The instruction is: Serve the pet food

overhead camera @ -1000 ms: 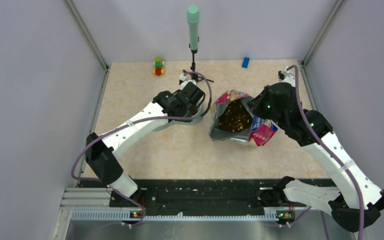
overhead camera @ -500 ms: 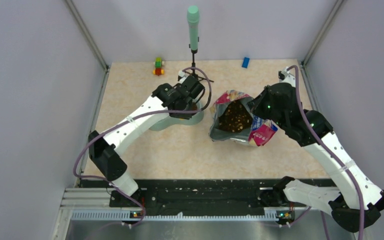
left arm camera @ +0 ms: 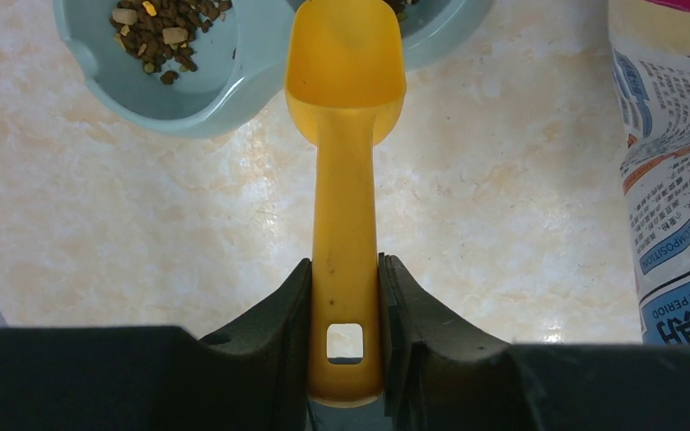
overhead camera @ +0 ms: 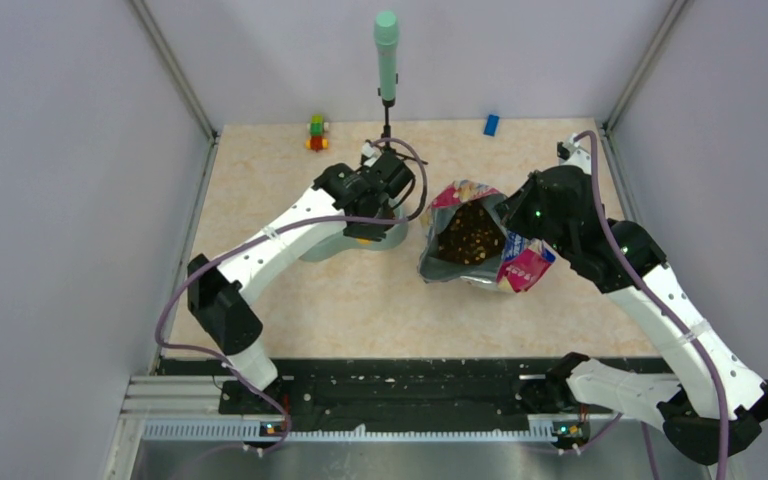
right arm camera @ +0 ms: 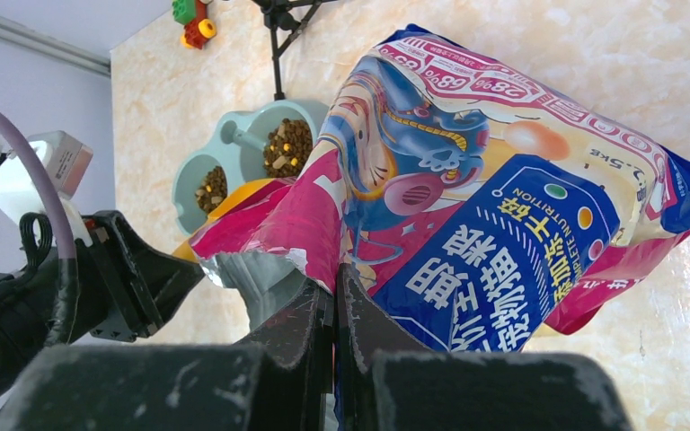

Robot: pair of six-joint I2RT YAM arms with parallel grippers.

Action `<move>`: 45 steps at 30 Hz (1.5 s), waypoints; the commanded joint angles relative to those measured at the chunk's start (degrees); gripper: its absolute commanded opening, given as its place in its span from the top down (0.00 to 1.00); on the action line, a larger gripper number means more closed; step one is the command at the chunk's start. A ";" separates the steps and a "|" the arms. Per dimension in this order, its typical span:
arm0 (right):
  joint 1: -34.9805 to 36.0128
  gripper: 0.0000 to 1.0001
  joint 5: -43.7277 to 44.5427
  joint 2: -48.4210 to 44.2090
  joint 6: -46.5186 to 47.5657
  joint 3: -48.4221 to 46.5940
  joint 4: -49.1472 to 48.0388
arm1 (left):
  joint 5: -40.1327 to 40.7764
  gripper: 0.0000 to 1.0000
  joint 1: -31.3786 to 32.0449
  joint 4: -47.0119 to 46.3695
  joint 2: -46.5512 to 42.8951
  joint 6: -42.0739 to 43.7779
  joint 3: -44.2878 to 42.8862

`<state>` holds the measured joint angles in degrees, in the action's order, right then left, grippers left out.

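Pet food lies as dark-brown kibble (left arm camera: 166,31) in the left cup of a pale teal double bowl (left arm camera: 234,99). The right wrist view shows kibble (right arm camera: 289,144) in both cups. More kibble (overhead camera: 468,235) fills the open cat food bag (overhead camera: 520,265). My left gripper (left arm camera: 345,265) is shut on the handle of an orange-yellow scoop (left arm camera: 345,63). Its cup looks empty and hangs over the bowl's near rim. My right gripper (right arm camera: 334,283) is shut on the torn top edge of the bag (right arm camera: 467,180), holding its mouth open.
A green microphone (overhead camera: 387,50) on a black stand rises just behind the bowl (overhead camera: 385,238). A stack of toy blocks (overhead camera: 316,132) and a blue block (overhead camera: 491,124) sit by the back wall. Grey walls close in both sides.
My left arm still holds the scoop over the bowl. The right arm and the bag have not moved.
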<state>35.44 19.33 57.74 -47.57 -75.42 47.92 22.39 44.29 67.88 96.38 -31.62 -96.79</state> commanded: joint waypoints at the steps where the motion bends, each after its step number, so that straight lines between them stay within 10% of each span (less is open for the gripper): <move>1: -0.46 1.00 1.03 -1.90 0.49 -0.34 -0.48 | 1.17 1.00 -0.26 3.21 -0.16 -0.25 -5.16; 45: -0.46 1.00 1.05 -0.77 0.61 -1.19 -1.09 | 3.08 1.00 1.37 -8.47 -15.11 2.97 0.60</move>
<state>35.44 19.35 57.76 -47.57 -75.42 47.90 24.10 45.54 66.30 88.97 -31.00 -98.52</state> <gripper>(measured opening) 0.013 0.324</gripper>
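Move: The dish's right bowl, under the scoop held in the left gripper, lies about 15 cm ahead, 3 cm to the right and some 15 cm below the hand. Its left bowl is roughly 13 cm ahead, 11 cm to the left and equally low. The open food bag stands some 22 cm to the right, about 2 cm ahead, its middle 7 cm lower. From the right hand, the right bowl is about 19 cm ahead, 25 cm left and 28 cm down. Keep the left gripper's hold on the yellow scoop's handle and shake it up and down above the dish: two quick bounces of about 2 cm, the second drawing back slightly as it sinks. Then lift faster to some 5 cm above the start, tipping the scoop's front up roughly 10 degrees away from the bowls. ##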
